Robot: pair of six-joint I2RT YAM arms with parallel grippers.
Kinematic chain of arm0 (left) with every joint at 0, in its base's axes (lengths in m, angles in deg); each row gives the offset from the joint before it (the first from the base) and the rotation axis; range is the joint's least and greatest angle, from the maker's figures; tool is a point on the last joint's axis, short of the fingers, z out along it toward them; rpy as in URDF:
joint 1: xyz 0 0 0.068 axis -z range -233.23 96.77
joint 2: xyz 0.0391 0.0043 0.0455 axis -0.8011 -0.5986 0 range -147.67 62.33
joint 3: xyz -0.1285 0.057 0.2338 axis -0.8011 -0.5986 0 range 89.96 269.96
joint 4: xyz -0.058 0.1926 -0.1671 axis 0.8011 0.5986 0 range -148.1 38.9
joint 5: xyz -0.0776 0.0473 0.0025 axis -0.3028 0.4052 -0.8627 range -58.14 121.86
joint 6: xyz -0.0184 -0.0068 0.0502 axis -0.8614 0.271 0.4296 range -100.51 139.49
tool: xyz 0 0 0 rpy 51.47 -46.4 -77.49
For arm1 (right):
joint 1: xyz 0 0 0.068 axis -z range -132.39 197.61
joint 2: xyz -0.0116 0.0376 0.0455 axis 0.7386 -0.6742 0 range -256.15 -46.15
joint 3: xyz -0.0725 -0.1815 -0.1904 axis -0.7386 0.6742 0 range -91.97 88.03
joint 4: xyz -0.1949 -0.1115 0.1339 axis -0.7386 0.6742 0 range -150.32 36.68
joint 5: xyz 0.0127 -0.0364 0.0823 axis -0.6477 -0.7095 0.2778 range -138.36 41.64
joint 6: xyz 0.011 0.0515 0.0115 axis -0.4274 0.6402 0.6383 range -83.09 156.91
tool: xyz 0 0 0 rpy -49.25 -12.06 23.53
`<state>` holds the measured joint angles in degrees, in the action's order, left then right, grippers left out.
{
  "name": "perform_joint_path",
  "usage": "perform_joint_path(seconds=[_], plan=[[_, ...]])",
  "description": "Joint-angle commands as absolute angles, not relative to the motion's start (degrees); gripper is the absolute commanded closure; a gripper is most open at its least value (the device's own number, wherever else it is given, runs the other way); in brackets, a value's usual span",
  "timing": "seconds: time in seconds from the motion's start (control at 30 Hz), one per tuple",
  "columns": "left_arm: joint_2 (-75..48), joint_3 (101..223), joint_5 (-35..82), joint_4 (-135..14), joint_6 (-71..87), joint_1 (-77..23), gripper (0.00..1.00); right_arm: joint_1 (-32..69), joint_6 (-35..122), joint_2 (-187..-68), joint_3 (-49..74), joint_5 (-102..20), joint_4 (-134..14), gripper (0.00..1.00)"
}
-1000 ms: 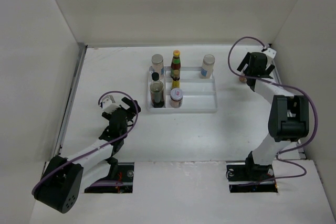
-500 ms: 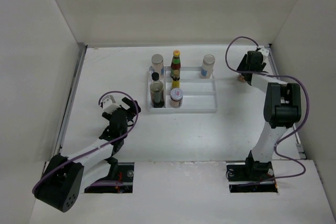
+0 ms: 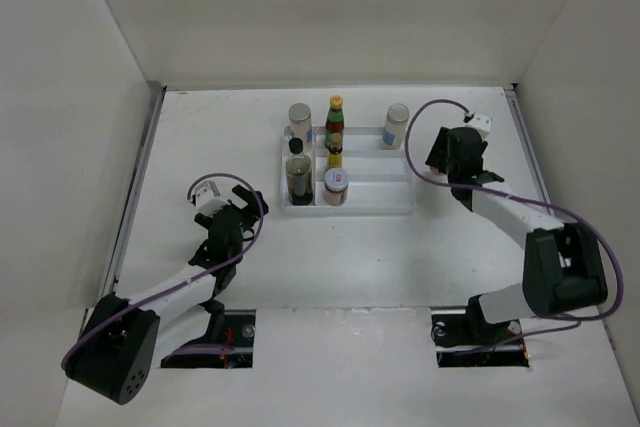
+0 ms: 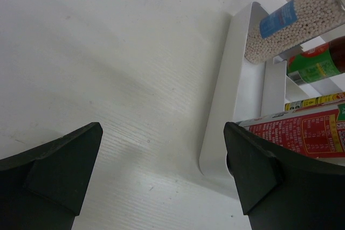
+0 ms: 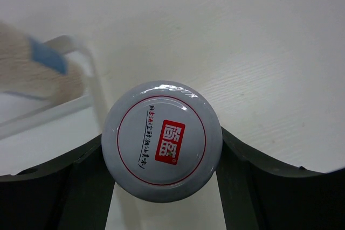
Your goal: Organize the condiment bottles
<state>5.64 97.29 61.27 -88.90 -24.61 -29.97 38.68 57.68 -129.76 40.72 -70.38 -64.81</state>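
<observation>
My right gripper (image 5: 161,152) is shut on a jar with a white lid (image 5: 161,139) bearing a red logo; its fingers (image 5: 253,171) press both sides. In the top view this gripper (image 3: 438,160) hangs just right of the white divided tray (image 3: 380,194), and the held jar is mostly hidden under it. In the tray stand a red sauce bottle with a yellow cap (image 3: 335,117), a small yellow bottle (image 3: 334,151), a dark black-capped bottle (image 3: 297,177), a pink-lidded jar (image 3: 336,186), a silver-capped jar (image 3: 300,120) and a white-capped jar (image 3: 397,126). My left gripper (image 3: 238,209) stands open, left of the tray.
The left wrist view looks past its open gripper (image 4: 161,138) at the tray's near wall (image 4: 232,90), a bead-filled jar (image 4: 291,20) and a red-labelled jar (image 4: 307,133). White walls enclose the table on three sides.
My right gripper shut on the jar at the far right of the table and carried it left toward the tray. The left arm has not moved.
</observation>
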Motion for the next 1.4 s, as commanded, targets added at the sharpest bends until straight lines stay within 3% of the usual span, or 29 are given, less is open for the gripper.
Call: perform_joint_path(seconds=[0.0,0.27,0.63,0.7,0.77,0.87,0.97,1.17,1.37], plan=[[6.3,96.7,60.9,-91.8,-25.2,-30.3,0.0,32.0,59.4,-121.4,40.0,-73.1,-71.4,0.48],[6.7,96.6,60.4,-91.4,-25.9,-31.5,0.0,18.4,60.3,-122.2,40.7,-73.4,-71.0,0.47],[5.8,97.3,59.5,-88.7,-28.5,-34.3,0.0,14.8,61.1,-127.9,46.5,-73.8,-75.0,0.44],[5.5,97.7,58.7,-88.2,-28.8,-35.0,0.0,14.7,61.0,-129.0,46.7,-73.8,-75.6,0.39],[5.5,98.1,58.2,-87.5,-28.9,-35.2,0.0,14.5,60.9,-129.0,46.9,-73.8,-75.9,0.27],[5.3,98.8,58.2,-86.4,-28.7,-35.3,0.0,14.3,61.0,-126.1,47.3,-73.8,-76.0,0.0],[5.7,99.8,58.5,-84.0,-28.1,-35.3,0.0,14.3,60.6,-121.0,47.4,-73.6,-75.5,0.0],[2.8,104.9,58.9,-73.8,-27.7,-36.7,0.0,20.1,65.4,-106.6,53.2,-78.8,-77.6,0.0],[4.4,106.8,57.5,-69.9,-27.6,-37.9,0.0,34.8,79.1,-96.7,65.9,-79.6,-78.9,0.0]])
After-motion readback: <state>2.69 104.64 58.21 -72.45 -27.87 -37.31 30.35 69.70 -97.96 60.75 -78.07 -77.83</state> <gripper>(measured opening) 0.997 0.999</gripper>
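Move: The white-lidded jar already in the right fingers is bound for the empty near-right corner of the tray, about 14 cm left of that hand, 6 cm back and 5 cm lower. The other white-lidded jar stands some 19 cm left of that spot and level with it; the bead bottle is about 18 cm straight beyond the spot. From the left hand the corner lies some 53 cm right and 4 cm ahead, at nearly its own height. The jar, still gripped, goes left about 15 cm and some 6 cm back in the right hand, arcing up over the tray rim, then down into the corner, the hand turning about 20 degrees counter-clockwise. There the fingers open fully, and the empty hand rises about 13 cm and swings right, clear of the tray, tipping upward. The left hand drifts slightly left and down, touching nothing. ##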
